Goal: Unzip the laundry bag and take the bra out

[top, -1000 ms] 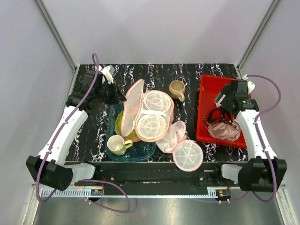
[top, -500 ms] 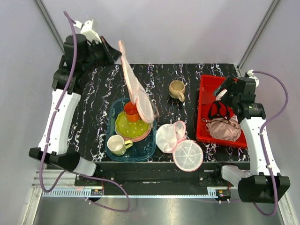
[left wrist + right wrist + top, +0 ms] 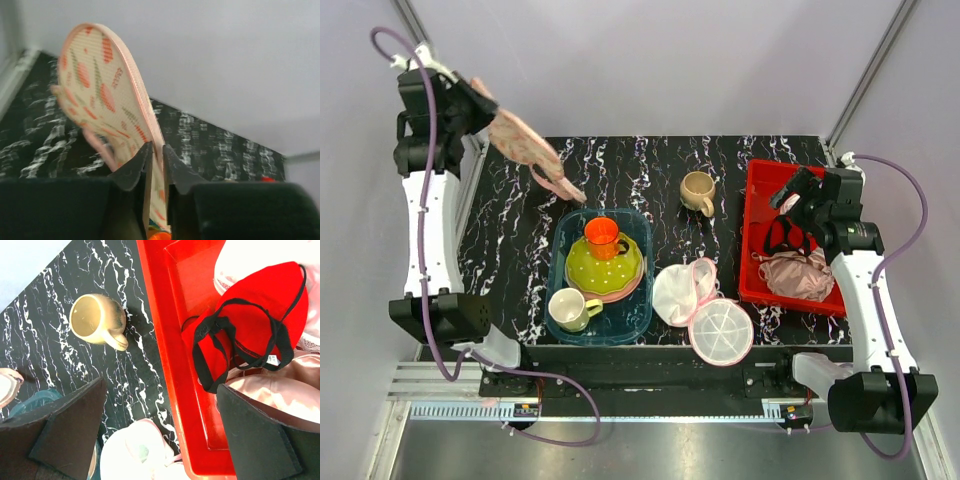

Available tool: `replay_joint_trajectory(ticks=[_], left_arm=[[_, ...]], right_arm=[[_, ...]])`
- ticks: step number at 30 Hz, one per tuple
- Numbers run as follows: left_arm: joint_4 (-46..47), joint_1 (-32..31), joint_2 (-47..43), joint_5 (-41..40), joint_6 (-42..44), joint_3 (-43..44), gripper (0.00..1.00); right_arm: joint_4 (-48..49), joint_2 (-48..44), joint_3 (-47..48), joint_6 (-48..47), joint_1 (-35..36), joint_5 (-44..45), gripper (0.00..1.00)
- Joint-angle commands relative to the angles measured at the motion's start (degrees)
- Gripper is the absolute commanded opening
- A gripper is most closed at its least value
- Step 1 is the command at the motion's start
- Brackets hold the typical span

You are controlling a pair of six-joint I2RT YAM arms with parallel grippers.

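The laundry bag (image 3: 525, 145), peach-pink with red-orange motifs, hangs in the air at the far left, well above the table. My left gripper (image 3: 485, 102) is shut on its pink edge. In the left wrist view the bag (image 3: 100, 85) stands up as an oval flap from between my closed left gripper (image 3: 156, 150). The bra (image 3: 798, 275), mauve-pink, lies in the red tray (image 3: 748, 230) beside a red garment with black trim (image 3: 250, 325). My right gripper (image 3: 792, 198) hovers open over the tray's left part. In the right wrist view the open gripper (image 3: 160, 410) straddles the tray's rim, with the bra (image 3: 280, 400) by its right finger.
A blue tray (image 3: 558, 250) holds a green plate (image 3: 610, 265), an orange cup (image 3: 602, 235) and a cream mug (image 3: 570, 310). A tan mug (image 3: 698, 190) stands on the black marbled table. Two white mesh pouches (image 3: 720, 330) lie near the front edge.
My left arm has swung the laundry bag up off the blue tray and out to the far left, uncovering the plates. My right gripper has opened wider and risen from the bra.
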Motion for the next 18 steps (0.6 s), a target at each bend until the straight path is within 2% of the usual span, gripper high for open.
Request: replay_joint_trajectory(ticks=[1, 2, 3, 9, 18], left_arm=[[3.3, 6.7, -4.1, -3.0, -0.7, -7.3, 0.52], [3.1, 6.9, -4.5, -2.2, -0.7, -8.2, 0.88], [3.1, 7.1, -5.0, 0.1, -0.2, -10.4, 0.99], [4.6, 6.8, -12.7, 8.0, -0.1, -19.8, 0.99], [5.5, 2.4, -24.8, 13.2, 1.2, -44.9, 0.99]], right_arm=[[2.0, 0.0, -0.5, 0.3, 0.1, -3.8, 1.0], [2.0, 0.6, -0.6, 0.6, 0.1, -4.3, 1.0], [2.1, 0.8, -0.6, 0.6, 0.1, -4.5, 1.0], [1.2, 3.7, 0.3, 0.5, 0.1, -5.3, 1.0], [-2.9, 10.2, 2.7, -0.4, 0.1, -2.6, 1.0]])
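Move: Below the left hand, roughly 41 cm down and almost straight under it, is the bare table meant for the held laundry bag. The orange mug stands some 9 cm back and 18 cm right of this hand, 37 cm lower. From the right hand, the bra in the red bin is about 4 cm ahead, 3 cm left and 19 cm down; the beige fabric is 6 cm back, 1 cm left, equally low. Flinging the laundry bag out to the left, the left hand snaps its shut fingers wide open and lets go while swinging about 6 cm left and sinking. It then swings back right and draws back some 8 cm, having sunk about 12 cm in all, its fingers tipping down. The empty right hand, still wide open, sinks about 5 cm over the bin. ##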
